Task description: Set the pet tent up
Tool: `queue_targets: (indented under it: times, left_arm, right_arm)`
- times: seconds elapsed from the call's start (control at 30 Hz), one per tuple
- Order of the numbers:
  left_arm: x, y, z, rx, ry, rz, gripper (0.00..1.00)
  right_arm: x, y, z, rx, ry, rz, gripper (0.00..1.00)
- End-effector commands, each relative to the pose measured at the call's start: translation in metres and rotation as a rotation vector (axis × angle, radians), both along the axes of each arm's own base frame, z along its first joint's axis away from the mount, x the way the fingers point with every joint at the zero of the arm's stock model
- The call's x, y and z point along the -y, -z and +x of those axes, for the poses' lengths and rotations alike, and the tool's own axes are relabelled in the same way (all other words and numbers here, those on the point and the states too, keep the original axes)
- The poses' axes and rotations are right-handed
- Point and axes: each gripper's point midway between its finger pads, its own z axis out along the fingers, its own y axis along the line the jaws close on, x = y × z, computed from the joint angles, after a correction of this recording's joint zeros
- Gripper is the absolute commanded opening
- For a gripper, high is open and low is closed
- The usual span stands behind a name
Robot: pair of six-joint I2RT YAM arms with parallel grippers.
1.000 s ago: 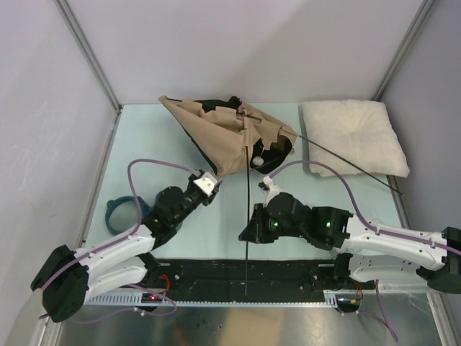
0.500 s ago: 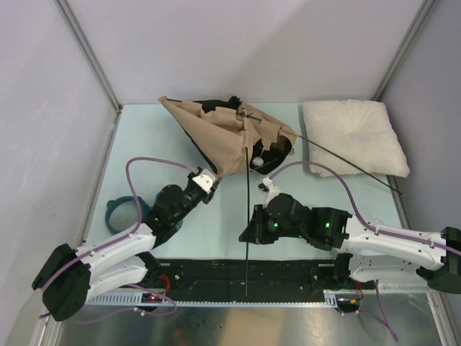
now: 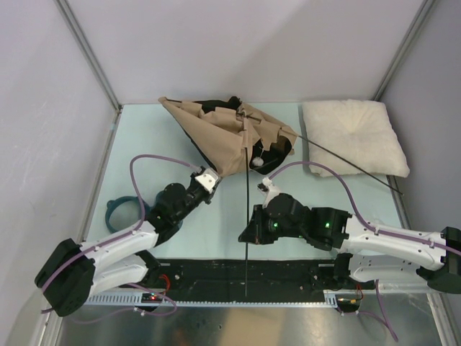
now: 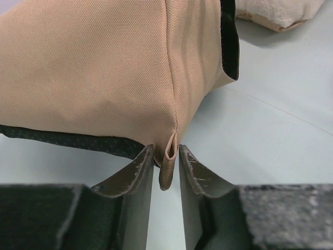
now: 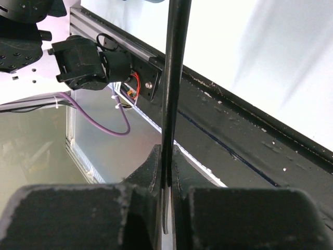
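Note:
The pet tent (image 3: 223, 140) lies collapsed at the back middle of the table, tan fabric with black lining and a white pompom (image 3: 256, 162). My left gripper (image 3: 214, 180) is at its near corner. In the left wrist view the tent (image 4: 104, 73) fills the top, and a small tan fabric loop (image 4: 167, 166) hangs between my left gripper's (image 4: 166, 151) jaws, which stand narrowly open with slivers of gap on both sides. My right gripper (image 3: 247, 232) is shut on a thin black pole (image 3: 245, 187) that runs from the tent toward the near edge; that pole (image 5: 174, 78) stands pinched in the right gripper (image 5: 166, 151).
A cream pillow (image 3: 353, 137) lies at the back right, with a second thin pole (image 3: 346, 162) slanting across its front. A teal ring (image 3: 119, 211) sits at the left by my left arm. A black rail (image 3: 216, 274) runs along the near edge.
The left gripper's jaws have narrowed around the tent's corner and the arm has edged slightly forward. The right arm and its pole have not moved.

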Motion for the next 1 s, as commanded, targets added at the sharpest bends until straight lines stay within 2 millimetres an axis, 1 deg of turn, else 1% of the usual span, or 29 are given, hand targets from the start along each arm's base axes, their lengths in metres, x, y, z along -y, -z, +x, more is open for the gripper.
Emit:
queue_targets:
  times: [0.0, 0.07, 0.1, 0.13, 0.2, 0.3, 0.37, 0.47, 0.63, 0.73, 0.87, 0.97]
  left_arm:
    - [0.005, -0.032, 0.006, 0.063, 0.002, -0.062, 0.25]
    - [0.005, -0.036, 0.006, 0.073, 0.0, -0.066, 0.14]
    - [0.005, -0.038, 0.007, 0.078, 0.001, -0.069, 0.07]
    - [0.005, -0.041, 0.007, 0.083, 0.002, -0.071, 0.04]
    - [0.006, -0.043, 0.007, 0.089, 0.005, -0.071, 0.01]
    - [0.006, -0.044, 0.006, 0.092, 0.006, -0.072, 0.0]
    - [0.006, -0.043, 0.003, 0.09, 0.02, -0.077, 0.0]
    - [0.005, -0.044, -0.009, 0.088, 0.053, -0.105, 0.0]
    - [0.002, -0.035, -0.029, 0.065, 0.097, -0.134, 0.0]
    - [0.001, -0.032, -0.037, 0.056, 0.106, -0.145, 0.0]
    - [0.001, -0.025, -0.046, 0.052, 0.124, -0.133, 0.0]
    - [0.0, -0.021, -0.044, 0.049, 0.106, -0.114, 0.0]
  right_arm:
    - [-0.002, -0.013, 0.023, 0.053, 0.087, 0.052, 0.0]
    - [-0.003, -0.013, 0.022, 0.053, 0.084, 0.053, 0.0]
    - [-0.002, -0.013, 0.022, 0.052, 0.085, 0.053, 0.0]
    - [-0.002, -0.013, 0.022, 0.051, 0.085, 0.052, 0.0]
    - [-0.002, -0.012, 0.023, 0.051, 0.088, 0.05, 0.0]
    - [-0.001, -0.014, 0.024, 0.055, 0.093, 0.056, 0.0]
    - [0.0, -0.02, 0.027, 0.065, 0.107, 0.073, 0.0]
    - [0.003, -0.04, 0.036, 0.102, 0.137, 0.14, 0.0]
    - [0.008, -0.086, 0.055, 0.185, 0.196, 0.3, 0.0]
    - [0.009, -0.113, 0.065, 0.231, 0.225, 0.391, 0.0]
    - [0.005, -0.135, 0.071, 0.265, 0.229, 0.476, 0.0]
    - [-0.001, -0.137, 0.07, 0.259, 0.213, 0.494, 0.0]
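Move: Between the left hand's parted fingertips sits the tent's near fabric corner, about 1 cm ahead and level with them. From that hand, the pole's entry into the fabric is some 9 cm ahead and 9 cm right; the white ball is about 5 cm ahead, 12 cm right and 8 cm lower. For the right hand, already gripping the pole, that entry lies some 25 cm straight ahead, slightly lower. Pinching the tent's corner, the left hand shuts its fingers while nearly still, then lifts it about 4 cm and draws it back some 3.5 cm. Once those fingers are shut, the right hand, keeping its grip on the pole, raises it about 9 cm and edges forward 2 to 3 cm, rolling roughly 20 degrees so its left-pointing fingers come up nearer level. ##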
